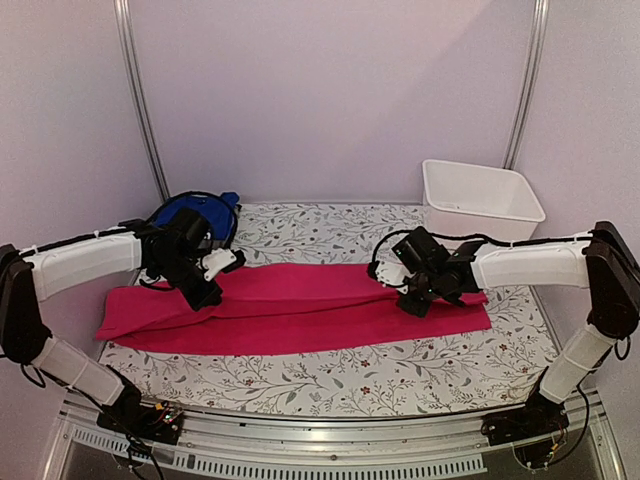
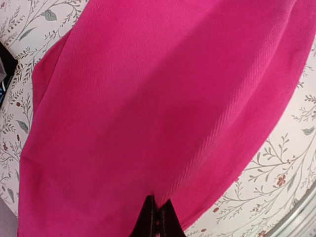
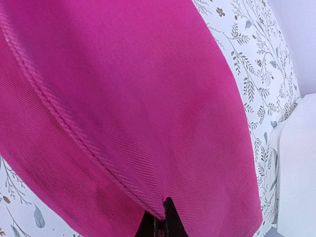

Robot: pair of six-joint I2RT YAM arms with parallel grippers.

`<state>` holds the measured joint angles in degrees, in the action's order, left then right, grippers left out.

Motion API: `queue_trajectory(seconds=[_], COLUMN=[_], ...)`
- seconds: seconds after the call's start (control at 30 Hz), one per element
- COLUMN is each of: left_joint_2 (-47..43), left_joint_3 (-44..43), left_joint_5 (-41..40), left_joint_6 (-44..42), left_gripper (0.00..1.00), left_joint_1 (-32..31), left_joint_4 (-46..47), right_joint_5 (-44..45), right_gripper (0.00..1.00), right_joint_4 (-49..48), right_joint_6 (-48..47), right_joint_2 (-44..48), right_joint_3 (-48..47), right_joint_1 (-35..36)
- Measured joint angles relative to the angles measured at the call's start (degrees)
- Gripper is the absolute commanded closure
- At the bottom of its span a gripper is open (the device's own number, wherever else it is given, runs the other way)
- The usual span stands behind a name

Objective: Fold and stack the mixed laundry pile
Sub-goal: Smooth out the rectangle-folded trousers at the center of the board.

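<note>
A magenta-pink garment (image 1: 300,310) lies folded in a long band across the floral table covering. My left gripper (image 1: 208,296) is shut on its cloth near the left end; in the left wrist view the dark fingertips (image 2: 157,217) pinch the pink fabric (image 2: 148,108). Over the right end my right gripper (image 1: 415,302) is shut on the garment's hemmed edge (image 3: 74,133), which runs into the closed tips (image 3: 163,219). Behind the left arm a royal-blue garment (image 1: 205,212) lies bunched at the back left. No grey collared shirt is in view.
A white rectangular plastic bin (image 1: 480,200) stands at the back right corner; its side shows in the right wrist view (image 3: 296,173). The floral table covering (image 1: 330,375) spreads under everything, with a metal rail along the near edge.
</note>
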<state>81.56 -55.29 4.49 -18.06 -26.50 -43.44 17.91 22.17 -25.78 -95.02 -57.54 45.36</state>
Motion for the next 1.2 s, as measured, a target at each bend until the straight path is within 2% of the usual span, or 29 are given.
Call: queue_trajectory(seconds=[0.3,0.37,0.4,0.43,0.47,0.5,0.57,0.67,0.7,0.77,0.8,0.83,0.9,0.93,1.1,1.13,1.2], left_joint_2=[-5.2,-6.2,-6.5,-6.7,-6.7,-6.7,-6.6,-6.7,-6.8,-7.6,-8.5,-9.5,-11.2,-11.6,-8.0,-5.9,-1.4], left_joint_3=[5.3,7.1,7.8,8.5,9.0,9.5,10.2,10.0,9.7,8.9,8.4,7.9,6.3,5.4,0.0,-1.9,-6.0], left_joint_5=[1.0,1.7,2.0,2.2,2.4,2.4,2.3,2.6,2.9,3.1,3.0,2.7,2.3,2.0,0.3,0.6,1.6], left_joint_6=[-3.2,-3.8,-4.1,-4.4,-4.8,-4.9,-5.2,-4.3,-4.2,-3.7,-3.0,-2.3,-0.5,0.7,6.4,7.3,8.9], left_gripper=[1.0,0.96,0.91,0.79,0.67,0.61,0.53,0.46,0.4,0.22,0.06,0.01,0.0,0.0,0.0,0.0,0.0], left_joint_1=[-5.3,-5.8,-6.1,-6.5,-6.9,-7.3,-7.9,-8.5,-8.5,-8.6,-8.6,-8.5,-8.5,-8.3,-7.3,-7.2,-7.0], left_joint_4=[-2.5,-2.4,-2.4,-2.3,-2.3,-2.3,-2.4,-2.3,-2.3,-2.0,-1.3,-0.4,1.7,3.1,9.0,9.1,9.6], right_joint_5=[-2.1,-3.2,-3.8,-4.4,-5.1,-5.7,-6.8,-7.5,-7.6,-7.6,-7.6,-7.6,-7.5,-7.4,-4.5,-5.4,-8.5], right_gripper=[0.98,0.98,0.97,0.94,0.87,0.76,0.56,0.48,0.45,0.35,0.28,0.21,0.05,0.02,0.01,0.02,0.11], right_joint_4=[4.1,4.2,4.2,4.4,4.6,4.6,4.7,6.0,7.0,8.1,8.7,9.1,9.8,9.8,7.6,7.6,8.5], right_joint_6=[2.3,2.7,2.9,3.0,3.1,3.5,4.2,5.2,5.7,6.6,6.9,7.5,8.3,9.1,14.0,16.0,20.3], right_joint_2=[4.8,5.3,5.3,5.3,5.2,5.0,4.2,2.6,2.3,2.6,3.3,4.2,7.9,10.3,21.9,23.1,23.5], right_joint_3=[2.8,4.6,5.1,5.4,5.6,5.7,5.7,5.7,5.7,5.7,5.7,5.7,5.7,5.7,5.4,4.7,2.4], right_joint_1=[0.8,1.2,1.4,1.5,1.6,1.6,1.6,1.8,1.9,1.9,1.9,1.9,1.9,1.9,-0.2,-2.3,-9.2])
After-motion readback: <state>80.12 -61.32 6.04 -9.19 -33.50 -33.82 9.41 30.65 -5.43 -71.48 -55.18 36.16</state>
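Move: Along the near side of the trousers, the lower layer's front edge is the mark for the held upper edge: about 9 cm back and 3 cm below the left hand, some 7 cm back and 4 cm below the right, straight back from each. The trousers' left end is roughly 22 cm left of the left hand and level with it; the blue stack is 27 cm ahead and 7 cm left. From the right hand, the white bin stands about 27 cm ahead and 19 cm right. Drawing the pinched upper edge back towards the lower layer's front edge, both hands, still shut on it, come some 7 cm towards the base and sink about 3 cm, the left turning about 15 degrees clockwise. They then open wide, let go, and rise clear over the trousers, swinging forward and to the right, the right hand higher. ##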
